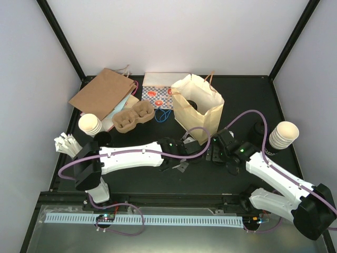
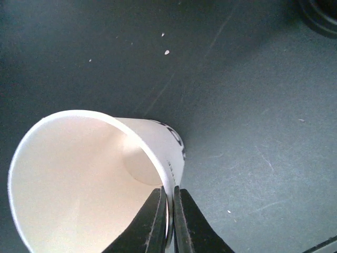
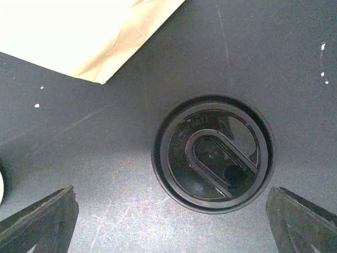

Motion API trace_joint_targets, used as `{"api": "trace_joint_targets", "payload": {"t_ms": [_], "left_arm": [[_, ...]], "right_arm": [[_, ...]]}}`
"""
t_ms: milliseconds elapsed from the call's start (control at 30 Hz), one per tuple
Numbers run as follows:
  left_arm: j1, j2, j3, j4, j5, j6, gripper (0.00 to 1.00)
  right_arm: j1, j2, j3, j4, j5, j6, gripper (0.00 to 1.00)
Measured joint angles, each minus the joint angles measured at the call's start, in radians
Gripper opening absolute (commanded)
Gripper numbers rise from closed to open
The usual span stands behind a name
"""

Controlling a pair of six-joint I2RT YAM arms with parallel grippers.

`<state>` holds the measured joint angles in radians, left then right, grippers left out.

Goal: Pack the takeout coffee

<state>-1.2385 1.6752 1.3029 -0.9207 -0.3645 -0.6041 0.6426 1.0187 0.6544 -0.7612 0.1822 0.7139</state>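
Note:
The takeout coffee shows in two parts. Its cream paper cup (image 2: 73, 195) is lidless and tilted, with its mouth toward the left wrist camera, just above the black table. My left gripper (image 2: 168, 192) is shut on the cup's wall at the rim, one finger inside and one outside. The round black lid (image 3: 213, 153) lies flat on the table. My right gripper (image 3: 169, 197) hangs open over it, its fingers (image 3: 45, 216) wide apart to either side and touching nothing. Both grippers sit mid-table, left (image 1: 176, 162) and right (image 1: 218, 153), just in front of the bag.
An open cream paper bag (image 1: 197, 108) stands upright behind both grippers; its corner (image 3: 79, 37) is near the lid. Cup stacks stand at left (image 1: 89, 125) and right (image 1: 283, 134). A brown cup carrier (image 1: 131, 117) and a flat brown bag (image 1: 102, 92) lie at back left.

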Motion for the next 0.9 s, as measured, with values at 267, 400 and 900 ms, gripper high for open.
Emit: {"api": "trace_joint_targets", "payload": {"t_ms": [267,400,900], "left_arm": [[0.0,0.001,0.077,-0.055,0.028,0.006,0.07],[0.0,0.02,0.092,-0.068,0.04,0.013,0.11],[0.0,0.058,0.101,-0.067,0.096,0.034,0.38]], "right_arm": [[0.0,0.035,0.0,0.005,0.003,0.0,1.0],[-0.001,0.082,0.0,0.008,0.006,0.0,1.0],[-0.054,0.182,0.0,0.034,0.026,-0.003,0.97]]}}
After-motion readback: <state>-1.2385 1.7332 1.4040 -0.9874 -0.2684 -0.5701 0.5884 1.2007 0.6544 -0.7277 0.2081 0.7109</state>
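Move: The black lid lies roughly 7 cm below the open right hand, about 2 cm ahead and 2 cm to its right. From that hand, the paper bag's middle is some 16 cm ahead and 6 cm left, and the white paper cup about 12 cm left and 1 cm ahead. The left hand is shut on the cup's rim, the cup's middle roughly 3 cm left, 1 cm ahead and 5 cm below; the lid is about 12 cm to its right, 2 cm ahead and 10 cm down. The open right hand sinks some 4 cm towards the lid; left fingers part, letting go of the cup's rim. ##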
